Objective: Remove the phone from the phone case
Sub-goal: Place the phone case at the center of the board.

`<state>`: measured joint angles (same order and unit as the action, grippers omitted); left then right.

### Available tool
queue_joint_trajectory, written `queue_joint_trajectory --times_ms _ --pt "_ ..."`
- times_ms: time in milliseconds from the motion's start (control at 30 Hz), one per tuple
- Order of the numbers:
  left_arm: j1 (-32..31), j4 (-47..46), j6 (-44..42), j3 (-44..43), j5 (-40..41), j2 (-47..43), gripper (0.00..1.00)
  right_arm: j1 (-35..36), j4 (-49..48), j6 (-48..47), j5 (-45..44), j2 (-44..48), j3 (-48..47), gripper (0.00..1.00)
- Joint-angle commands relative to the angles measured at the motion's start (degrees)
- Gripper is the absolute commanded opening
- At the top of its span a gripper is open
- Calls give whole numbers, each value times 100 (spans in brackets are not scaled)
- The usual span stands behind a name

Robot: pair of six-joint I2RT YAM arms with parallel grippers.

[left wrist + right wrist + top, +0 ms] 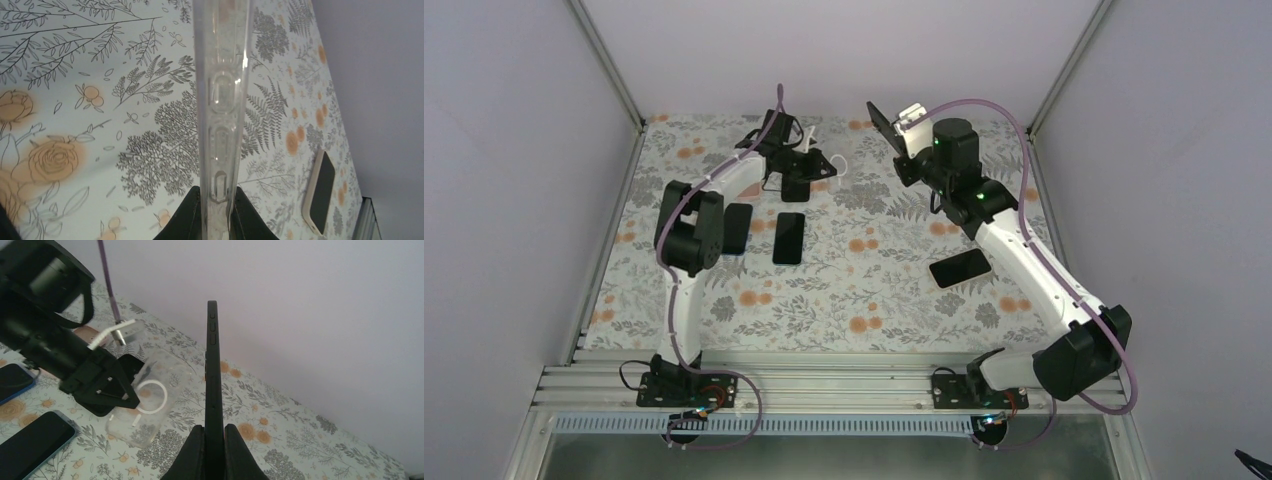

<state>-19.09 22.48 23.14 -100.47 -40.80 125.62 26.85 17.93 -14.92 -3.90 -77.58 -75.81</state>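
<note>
The black phone (212,360) stands on edge between my right gripper's (214,428) fingers, which are shut on its lower end. In the top view the phone (881,122) is held up in the air at the back of the table by the right gripper (906,135). The clear phone case (222,100) is apart from the phone and is pinched by its edge in my left gripper (217,194). From the right wrist, the case (150,402) shows a white ring on its back and hangs low over the floral cloth, left of the phone. The left gripper (809,162) is at the back left.
Other phones lie on the floral tablecloth (864,300): a black one (789,237), a dark one (736,228) beside the left arm, and a cream-cased one (959,268) by the right arm, also in the left wrist view (320,192). Grey walls enclose the table.
</note>
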Motion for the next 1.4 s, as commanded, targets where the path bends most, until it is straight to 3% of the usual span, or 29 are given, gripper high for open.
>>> queue_joint_trajectory --times_ms 0,333,633,867,1167,1367 --pt "-117 497 -340 -659 -67 499 2 -90 -321 155 189 49 -68 4" --pt "-182 771 -267 -1436 -4 1329 3 -154 -299 182 317 -20 -5 4" --pt "-183 1154 -267 -1803 816 1652 20 -177 -282 200 397 -71 -4 4" --pt "-191 1254 -185 -1842 1162 1659 28 -180 -272 200 456 -108 -3 4" --pt "-205 1185 -97 -1678 1200 1246 49 -180 -299 162 487 -91 34 4" --pt "-232 1135 -225 -1323 1178 824 51 -180 -290 121 492 -44 14 4"
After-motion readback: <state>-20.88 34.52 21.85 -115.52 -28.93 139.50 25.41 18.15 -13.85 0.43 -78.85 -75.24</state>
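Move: The left hand holds the clear phone case; its clear patch of cloth lies about 2 cm ahead, 2 cm right and 11 cm below. From this hand a black case lies roughly 5 cm ahead and 10 cm left, and a dark phone about 12 cm back and 11 cm left, both 11 cm down. From the right hand the patch is some 11 cm ahead, 15 cm left and 33 cm below. The left hand lowers the clear case about 9 cm, easing forward, tilts some 15 degrees and opens, releasing it. ##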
